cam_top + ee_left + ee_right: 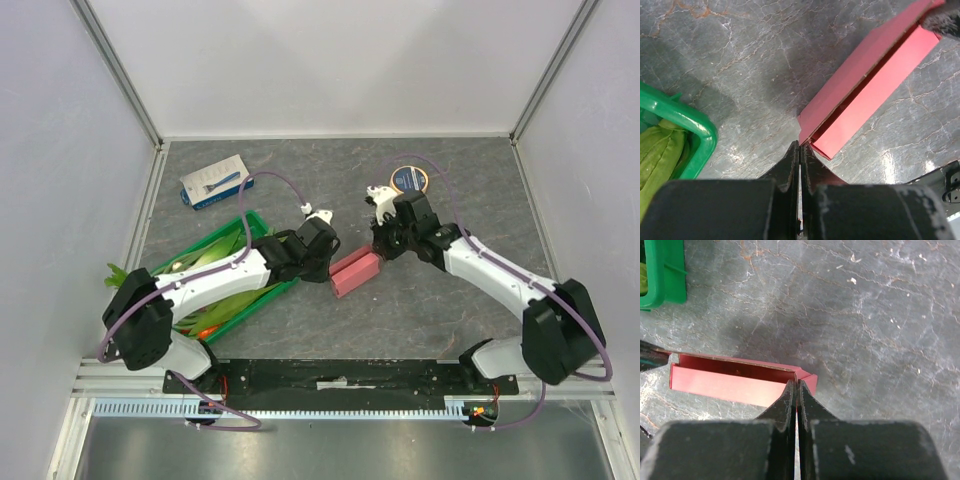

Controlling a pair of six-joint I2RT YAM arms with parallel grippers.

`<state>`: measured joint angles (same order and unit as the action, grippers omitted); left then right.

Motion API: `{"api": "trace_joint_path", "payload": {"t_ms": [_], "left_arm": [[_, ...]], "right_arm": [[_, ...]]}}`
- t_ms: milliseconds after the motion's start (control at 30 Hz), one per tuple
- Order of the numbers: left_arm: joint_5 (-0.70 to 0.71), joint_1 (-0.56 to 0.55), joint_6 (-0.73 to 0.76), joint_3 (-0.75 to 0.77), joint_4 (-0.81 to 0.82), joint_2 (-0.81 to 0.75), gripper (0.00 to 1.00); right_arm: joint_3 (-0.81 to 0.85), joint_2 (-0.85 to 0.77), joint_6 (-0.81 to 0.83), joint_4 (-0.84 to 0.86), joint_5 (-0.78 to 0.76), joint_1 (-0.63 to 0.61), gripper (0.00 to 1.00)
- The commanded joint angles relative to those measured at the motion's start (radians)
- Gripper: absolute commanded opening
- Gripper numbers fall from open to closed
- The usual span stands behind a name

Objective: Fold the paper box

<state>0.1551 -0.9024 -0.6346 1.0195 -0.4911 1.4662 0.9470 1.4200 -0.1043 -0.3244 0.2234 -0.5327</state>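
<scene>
The paper box [356, 272] is a long pink-salmon open trough held up above the dark table between the two arms. My left gripper [332, 265] is at its left end. In the left wrist view the box [880, 80] runs away up to the right, and that gripper [800, 145] is shut with its tips pinching the near end wall. My right gripper [379, 251] is at the other end. In the right wrist view the box [725, 382] stretches to the left, and that gripper [796, 383] is shut on the thin card of its end wall.
A green crate [262, 222] of leafy vegetables lies under the left arm; its rim [700, 130] is close to the left gripper and shows in the right wrist view as a corner [665, 285]. A blue-and-white flat package [215, 181] and a round dark disc [409, 179] lie at the back.
</scene>
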Motion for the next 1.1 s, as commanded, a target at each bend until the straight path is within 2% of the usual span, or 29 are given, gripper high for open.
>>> {"api": "trace_joint_path", "payload": {"t_ms": [0, 200, 533, 700, 867, 967, 1000, 1067], "left_arm": [[0.012, 0.007, -0.028, 0.074, 0.054, 0.038, 0.02], [0.031, 0.007, -0.080, 0.155, 0.036, 0.111, 0.02], [0.070, -0.003, -0.163, 0.177, 0.023, 0.148, 0.02], [0.132, -0.029, -0.204, 0.172, 0.023, 0.143, 0.02], [0.127, -0.035, -0.137, 0.146, 0.059, 0.129, 0.02], [0.121, -0.036, -0.077, 0.134, 0.063, 0.108, 0.13], [0.121, -0.033, -0.068, 0.126, 0.071, 0.097, 0.23], [0.118, -0.026, -0.044, 0.096, 0.082, 0.053, 0.32]], "right_arm": [[-0.102, -0.128, -0.135, 0.146, -0.077, -0.015, 0.00], [-0.293, -0.234, -0.339, 0.301, -0.241, -0.045, 0.00], [-0.362, -0.285, -0.517, 0.311, -0.458, -0.116, 0.00], [-0.384, -0.291, -0.566, 0.317, -0.496, -0.147, 0.00], [-0.375, -0.306, -0.523, 0.312, -0.509, -0.147, 0.00], [-0.356, -0.311, -0.480, 0.298, -0.504, -0.147, 0.00], [-0.358, -0.316, -0.477, 0.297, -0.506, -0.145, 0.00], [-0.358, -0.316, -0.468, 0.297, -0.506, -0.145, 0.00]]}}
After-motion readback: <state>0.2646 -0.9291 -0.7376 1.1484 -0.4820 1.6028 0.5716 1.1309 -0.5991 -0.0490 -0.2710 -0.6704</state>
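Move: Both hands hold the slim pink paper box at opposite ends. Its middle lies about 5 cm to the right of the left fingertips, 3 cm farther out and 2 cm below; from the right fingertips it is some 5 cm left and 4 cm back, again 2 cm below. The green vegetable tray is centred roughly 25 cm left of the left hand, level with it. The tape roll stands about 17 cm ahead of the right hand and 8 cm to its right. Still pinching the box's right-end corner, the right hand swings it round clockwise by some 30 degrees while drawing it about 4 cm right and a little back, sinking slightly. The left keeps its pinch on the left-end flap and follows about 4 cm forward and right, turning slightly counter-clockwise, then holds nearly still and at the last starts opening around the flap. ##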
